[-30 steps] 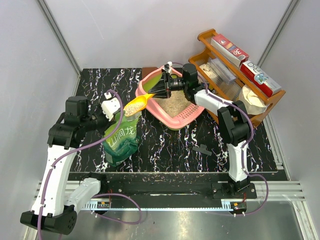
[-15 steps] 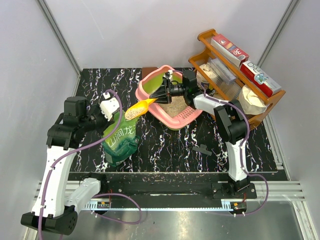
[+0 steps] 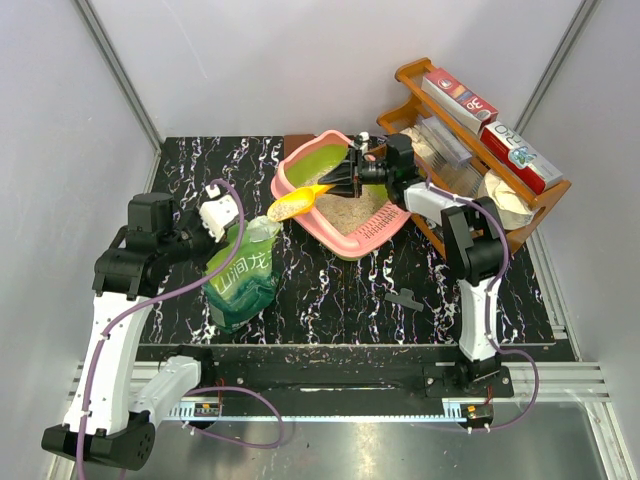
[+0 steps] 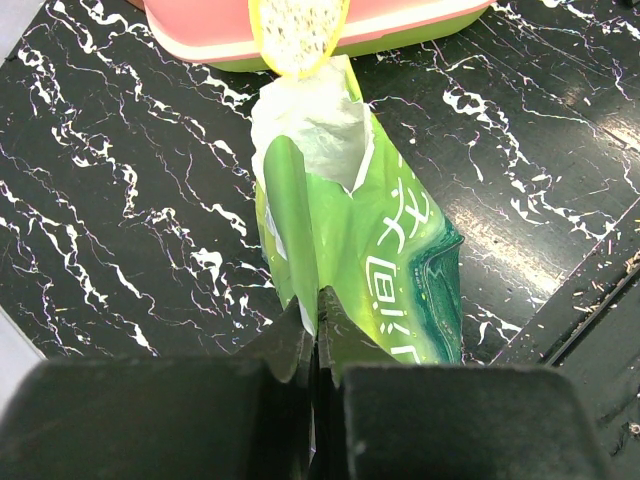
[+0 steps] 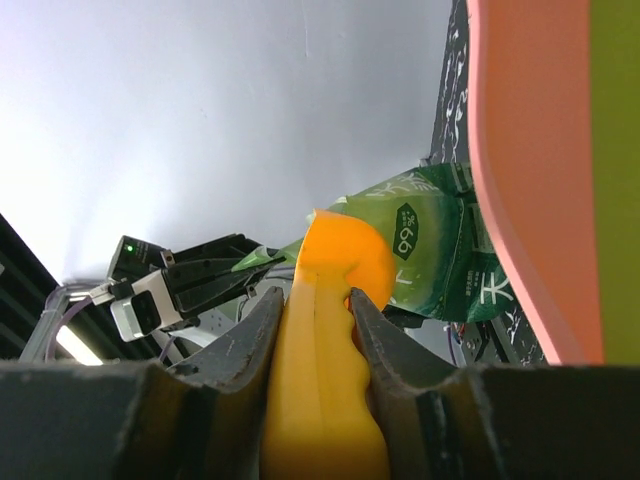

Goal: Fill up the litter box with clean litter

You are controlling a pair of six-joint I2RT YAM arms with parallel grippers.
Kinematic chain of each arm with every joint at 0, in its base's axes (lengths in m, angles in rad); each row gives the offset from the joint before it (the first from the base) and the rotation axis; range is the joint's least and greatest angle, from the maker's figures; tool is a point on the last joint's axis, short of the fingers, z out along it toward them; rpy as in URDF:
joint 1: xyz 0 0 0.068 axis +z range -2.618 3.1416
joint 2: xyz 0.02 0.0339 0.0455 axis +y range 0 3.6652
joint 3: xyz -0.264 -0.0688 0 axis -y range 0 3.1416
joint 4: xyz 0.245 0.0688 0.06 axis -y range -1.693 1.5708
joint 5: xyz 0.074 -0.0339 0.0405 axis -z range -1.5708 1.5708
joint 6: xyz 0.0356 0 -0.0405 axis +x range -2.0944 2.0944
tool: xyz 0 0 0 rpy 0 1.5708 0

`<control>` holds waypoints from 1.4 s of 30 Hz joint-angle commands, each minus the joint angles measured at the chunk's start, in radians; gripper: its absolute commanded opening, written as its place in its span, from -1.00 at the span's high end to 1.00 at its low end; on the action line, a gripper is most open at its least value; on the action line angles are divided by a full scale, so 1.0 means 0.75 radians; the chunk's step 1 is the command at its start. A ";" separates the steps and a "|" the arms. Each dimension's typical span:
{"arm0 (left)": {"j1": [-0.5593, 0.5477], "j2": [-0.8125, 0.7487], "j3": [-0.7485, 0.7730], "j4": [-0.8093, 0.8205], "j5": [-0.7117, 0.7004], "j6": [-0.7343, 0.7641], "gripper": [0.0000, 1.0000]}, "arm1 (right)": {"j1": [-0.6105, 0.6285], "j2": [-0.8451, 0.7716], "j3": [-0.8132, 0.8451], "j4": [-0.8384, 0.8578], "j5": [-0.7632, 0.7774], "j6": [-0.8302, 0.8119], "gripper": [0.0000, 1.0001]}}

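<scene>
The pink litter box (image 3: 375, 235) with lime-green inner walls sits at the back centre, with beige clean litter (image 3: 362, 211) on its floor. My right gripper (image 3: 335, 185) is shut on the handle of a yellow-orange scoop (image 3: 292, 206), whose bowl carries litter at the box's left rim. In the right wrist view the scoop handle (image 5: 325, 360) fills the jaws of the right gripper (image 5: 315, 310), with the box wall (image 5: 525, 150) to the right. My left gripper (image 3: 238, 228) is shut on the top edge of the green bag (image 3: 243, 280). The left wrist view shows the left gripper (image 4: 318, 312), bag (image 4: 390, 230), loaded scoop (image 4: 297, 35) and box (image 4: 420, 22).
A brown wooden rack (image 3: 535, 215) holding boxes and bags stands at the back right, close behind the litter box. A small black piece (image 3: 405, 298) lies on the marble-patterned mat in front of the right arm. Grey walls close in the left and back.
The right gripper has drawn back to the right, carrying the loaded scoop from above the bag's mouth to the litter box's left rim. The left gripper and the bag have stayed put.
</scene>
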 commanded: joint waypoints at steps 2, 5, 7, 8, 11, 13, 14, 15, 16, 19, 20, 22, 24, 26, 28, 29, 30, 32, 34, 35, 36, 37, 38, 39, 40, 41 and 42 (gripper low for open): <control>0.009 -0.028 0.020 0.077 -0.010 0.021 1.00 | -0.084 -0.106 0.024 0.025 0.001 0.015 1.00; 0.009 -0.014 0.027 0.059 -0.016 0.035 1.00 | -0.132 -0.098 0.034 0.074 0.049 0.037 1.00; 0.009 0.000 0.045 0.042 -0.018 0.046 1.00 | -0.153 -0.094 0.036 0.089 0.084 0.033 1.00; 0.009 0.006 0.049 0.038 -0.022 0.048 1.00 | -0.175 -0.092 0.042 0.093 0.117 0.031 1.00; 0.009 0.025 0.059 0.018 -0.029 0.058 1.00 | -0.206 -0.074 0.067 0.077 0.168 0.015 1.00; 0.009 0.029 0.063 0.018 -0.033 0.058 1.00 | -0.233 -0.051 0.087 0.054 0.187 -0.007 1.00; 0.009 0.033 0.063 0.018 -0.033 0.056 1.00 | -0.241 -0.043 0.106 0.040 0.215 -0.022 1.00; 0.007 0.035 0.067 0.016 -0.035 0.056 1.00 | -0.257 -0.029 0.114 0.030 0.230 -0.036 1.00; 0.009 0.039 0.070 0.018 -0.039 0.056 1.00 | -0.264 -0.023 0.122 0.005 0.242 -0.063 1.00; 0.009 0.043 0.074 0.016 -0.045 0.062 1.00 | -0.274 -0.035 0.106 -0.030 0.376 -0.138 1.00; 0.009 0.045 0.074 0.018 -0.045 0.062 1.00 | -0.274 -0.049 0.090 -0.052 0.428 -0.171 1.00; 0.007 0.043 0.063 0.036 -0.041 0.052 1.00 | -0.274 -0.092 0.063 -0.132 0.583 -0.273 1.00; 0.007 0.037 0.053 0.054 -0.033 0.044 1.00 | -0.270 -0.106 0.065 -0.201 0.655 -0.328 1.00; 0.009 0.031 0.039 0.063 -0.027 0.039 1.00 | -0.268 -0.123 0.069 -0.261 0.761 -0.380 1.00; 0.009 0.019 0.031 0.071 -0.016 0.039 1.00 | -0.262 -0.147 0.085 -0.334 0.845 -0.480 1.00; 0.009 0.015 0.023 0.075 -0.012 0.039 1.00 | -0.253 -0.151 0.100 -0.363 0.864 -0.523 1.00; 0.007 0.009 0.018 0.083 -0.006 0.037 1.00 | -0.245 -0.161 0.116 -0.396 0.880 -0.622 1.00; 0.007 0.000 0.002 0.093 0.012 0.029 1.00 | -0.223 -0.176 0.145 -0.451 0.913 -0.711 1.00; 0.004 -0.010 -0.006 0.118 0.027 0.017 1.00 | -0.196 -0.206 0.177 -0.530 0.968 -0.870 1.00; 0.004 -0.014 -0.016 0.128 0.031 0.013 1.00 | -0.184 -0.219 0.190 -0.569 0.998 -0.946 1.00; 0.007 -0.024 -0.022 0.150 0.039 0.009 1.00 | -0.149 -0.253 0.188 -0.592 1.027 -1.072 1.00; 0.007 -0.030 -0.029 0.161 0.047 -0.001 1.00 | -0.137 -0.272 0.168 -0.590 1.068 -1.132 1.00; 0.004 -0.038 -0.043 0.173 0.053 -0.003 1.00 | -0.123 -0.304 0.159 -0.594 1.085 -1.195 1.00; 0.007 -0.053 -0.053 0.201 0.055 -0.006 1.00 | -0.100 -0.319 0.149 -0.602 1.103 -1.303 1.00; 0.007 -0.059 -0.063 0.218 0.063 -0.016 1.00 | -0.090 -0.335 0.137 -0.613 1.129 -1.349 1.00; 0.004 -0.069 -0.082 0.236 0.070 -0.022 1.00 | -0.080 -0.364 0.137 -0.625 1.140 -1.402 1.00; 0.007 -0.083 -0.088 0.267 0.076 -0.030 1.00 | -0.047 -0.380 0.135 -0.645 1.160 -1.540 1.00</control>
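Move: The litter box's middle lies about 6 cm ahead of the right hand, 4 cm to its right and some 14 cm below. The held scoop's bowl sits about 10 cm to this hand's left and 2 cm back; the bag mouth is roughly 15 cm left, 11 cm back and 3 cm lower. The wooden rack stands some 33 cm to the right, 8 cm ahead and 7 cm lower. From the left hand, the litter box is about 25 cm ahead, 25 cm right and 19 cm lower. Forward and to the right, nearly level at first, the right hand swings the still-pinched yellow scoop away from the bag mouth and over the litter box, about 15 cm out, turning clockwise. It then sinks some 5 cm, tips its left side down about 35 degrees to dip the bowl, and eases back slightly at the end. The left hand keeps its pinch on the bag's top edge. ##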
